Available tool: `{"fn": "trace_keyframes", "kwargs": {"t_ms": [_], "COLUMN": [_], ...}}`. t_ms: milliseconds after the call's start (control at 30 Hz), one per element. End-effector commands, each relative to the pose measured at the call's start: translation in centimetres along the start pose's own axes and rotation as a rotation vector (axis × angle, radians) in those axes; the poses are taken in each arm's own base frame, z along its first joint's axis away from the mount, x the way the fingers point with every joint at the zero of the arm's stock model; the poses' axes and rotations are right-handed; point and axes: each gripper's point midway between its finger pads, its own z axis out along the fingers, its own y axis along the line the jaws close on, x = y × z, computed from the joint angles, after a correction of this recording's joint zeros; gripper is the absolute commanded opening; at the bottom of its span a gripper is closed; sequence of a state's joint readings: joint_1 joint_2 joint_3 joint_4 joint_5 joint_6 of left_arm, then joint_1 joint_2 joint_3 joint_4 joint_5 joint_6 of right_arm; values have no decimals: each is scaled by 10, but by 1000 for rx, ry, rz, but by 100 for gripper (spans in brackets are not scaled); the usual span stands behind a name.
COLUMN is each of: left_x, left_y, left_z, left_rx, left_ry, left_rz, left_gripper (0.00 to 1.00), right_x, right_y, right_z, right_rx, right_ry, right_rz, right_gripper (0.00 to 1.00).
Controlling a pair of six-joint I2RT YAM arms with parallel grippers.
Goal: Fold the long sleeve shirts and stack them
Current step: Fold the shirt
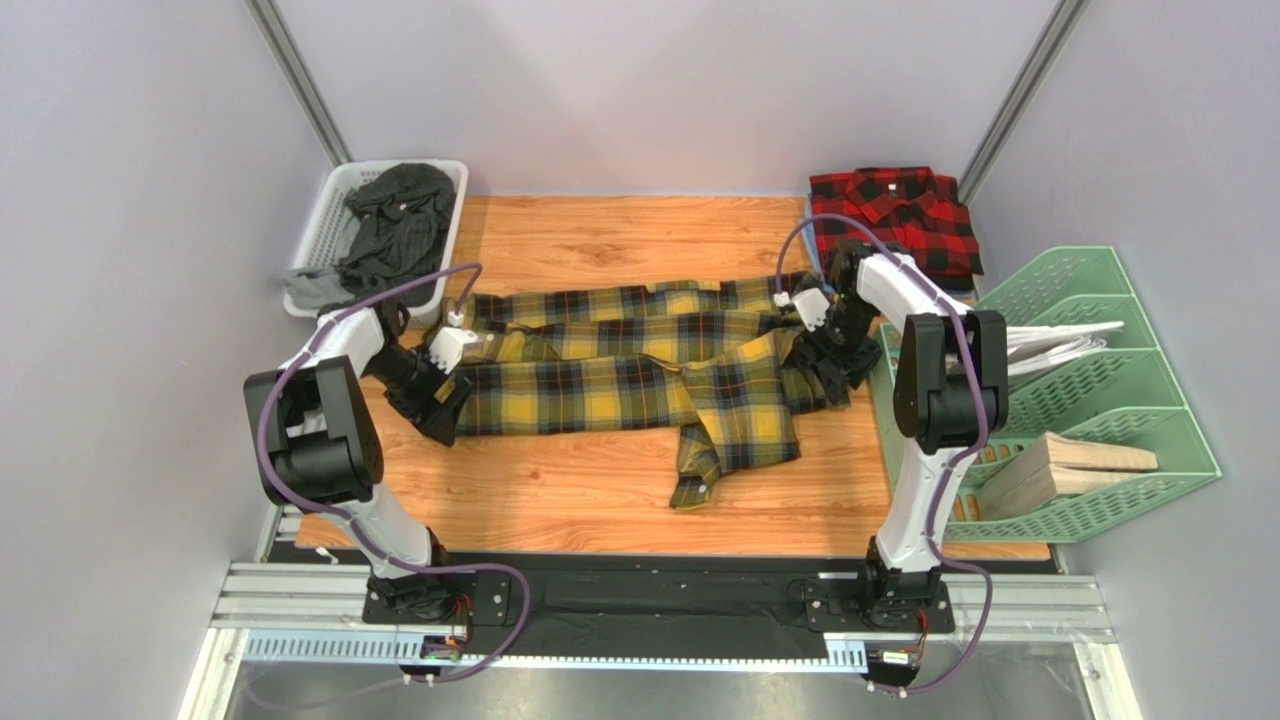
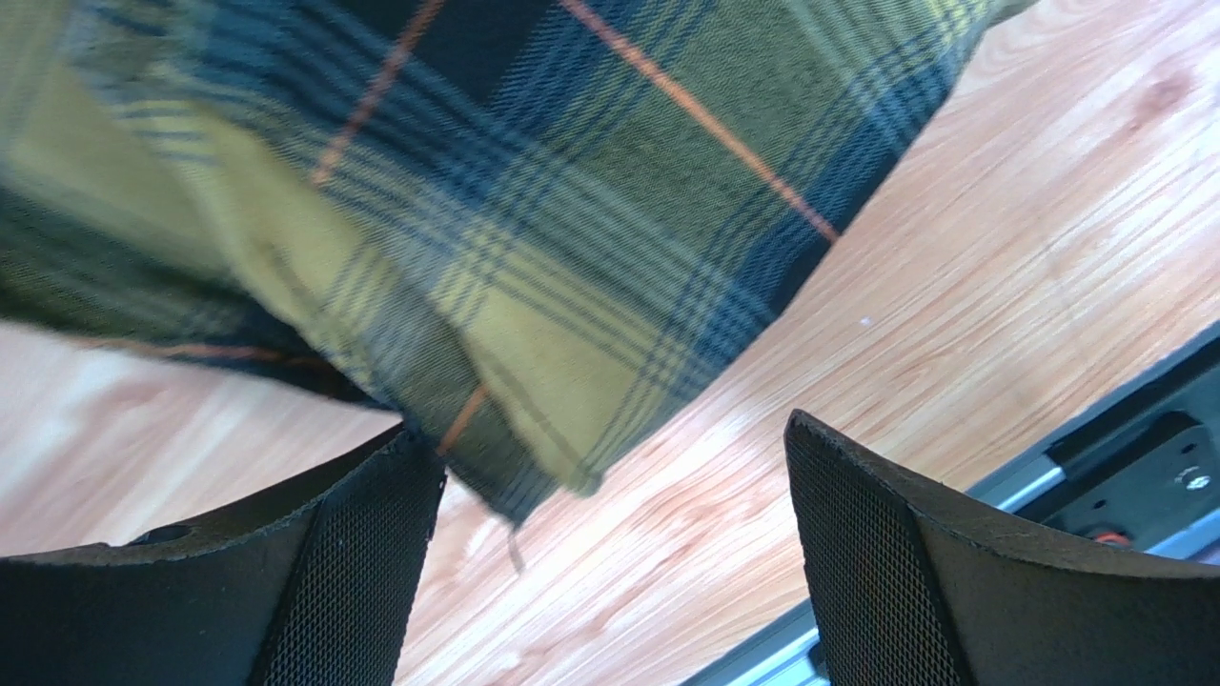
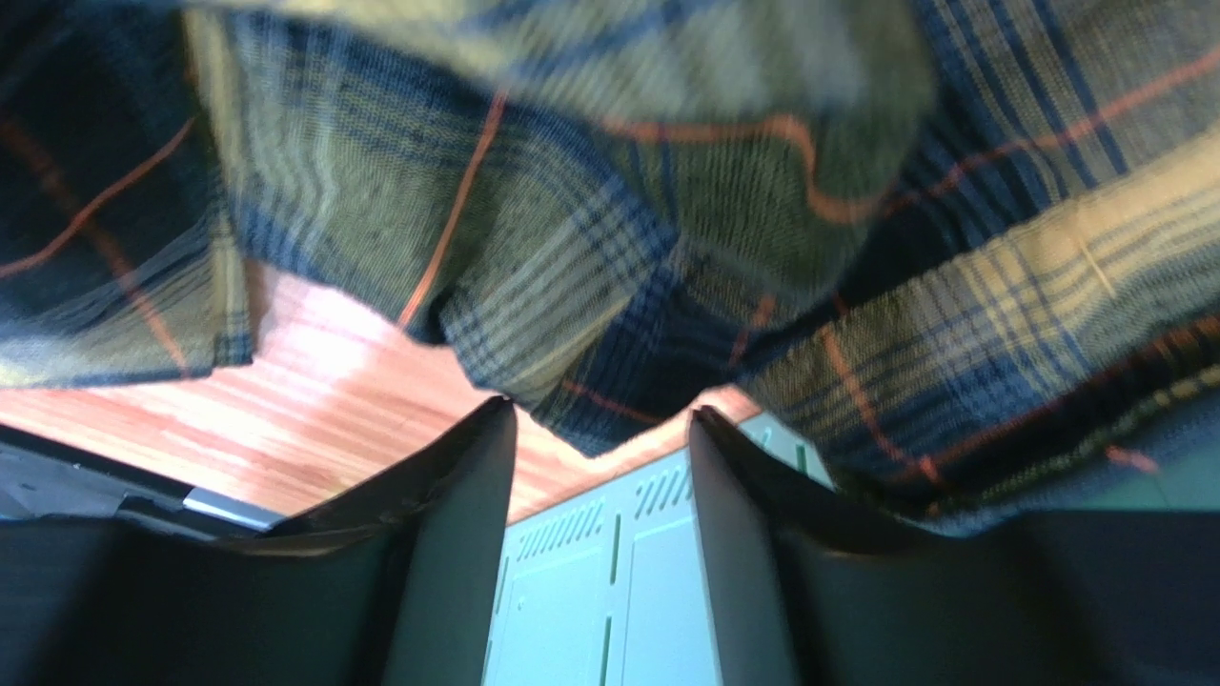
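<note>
The yellow plaid shirt (image 1: 646, 375) lies spread out and rumpled across the middle of the wooden table, with one sleeve trailing toward the front. The red plaid shirt (image 1: 894, 218) lies folded at the back right corner. My left gripper (image 1: 436, 402) is at the yellow shirt's left end. In the left wrist view it (image 2: 616, 472) is open, and a corner of the shirt (image 2: 544, 286) hangs by the left finger (image 2: 358, 572), not pinched. My right gripper (image 1: 842, 360) is at the shirt's right end. It (image 3: 602, 429) is open, with the cloth (image 3: 602, 257) just past its fingertips.
A white basket (image 1: 323, 225) holding dark grey clothing stands at the back left. A green file rack (image 1: 1112, 390) with papers and a wooden block stands along the right edge and also shows in the right wrist view (image 3: 630, 572). A black rail (image 2: 1146, 458) runs along the table's front.
</note>
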State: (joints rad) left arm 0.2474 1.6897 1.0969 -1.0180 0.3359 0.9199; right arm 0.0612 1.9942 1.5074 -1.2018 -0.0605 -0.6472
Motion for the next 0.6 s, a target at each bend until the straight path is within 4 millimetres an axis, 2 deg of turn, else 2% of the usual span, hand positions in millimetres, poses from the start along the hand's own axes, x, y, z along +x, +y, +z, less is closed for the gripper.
{"fn": "trace_keyframes", "kwargs": {"t_ms": [0,33,100,133,167,200,233,267,400,567], "left_x": [-7,-6,-5,-3,0,3,4,10,16,25], "left_y": [0,1,4,6,7,9,11,12,19,15], "left_z": [8,11,14,15,14,13,11,9,-3,-14], "left_rx": [-4,2,-3,-3,-7,-9,-14,-20,-36,-41], "left_ry": [-60,-57,-46,-35,-22,-15,-5,18,48,81], "left_rz": [-37,-44,-48,-50,-48,-33,-26,-24,17,64], "left_gripper": [87,85,69,61,42,34,21,2,0,0], "right_x": [-6,-5,-5,-3,-2,0,2,6,18,42], "right_y": [-7,-7,-8,-8,-9,-10,-10,-9,-2,8], "right_z": [11,13,13,12,11,7,6,5,-7,-16], "right_rx": [21,19,19,23,28,41,44,42,39,20], "right_ry": [-5,-2,3,9,11,15,19,29,47,123], "right_rz": [16,13,7,3,-10,-16,-22,-35,-64,-97], "right_gripper": [47,38,24,8,2,0,0,0,0,0]}}
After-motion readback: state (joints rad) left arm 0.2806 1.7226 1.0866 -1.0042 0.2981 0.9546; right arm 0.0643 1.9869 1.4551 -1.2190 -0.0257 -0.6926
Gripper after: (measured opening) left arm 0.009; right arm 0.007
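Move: The left hand has its open fingers about 2 cm above the shirt's near left corner, with the grey-shirt basket some 28 cm ahead and 9 cm to its left. The right hand is likewise about 2 cm above the shirt's bunched right end; the hanging sleeve lies about 16 cm to its left and 3 cm back, the red shirt stack 26 cm ahead and 8 cm right, and the green organizer some 30 cm right, about level. Down go both hands together, 1 to 2 cm, their fingers shutting from open to pinch the cloth, the left on the near corner and the right on the bunched end. Then they tug: the left slides about 1.5 cm outward to its left, while the right draws back nearly 2 cm towards the base, rising about 1 cm. Both keep their pinch. ##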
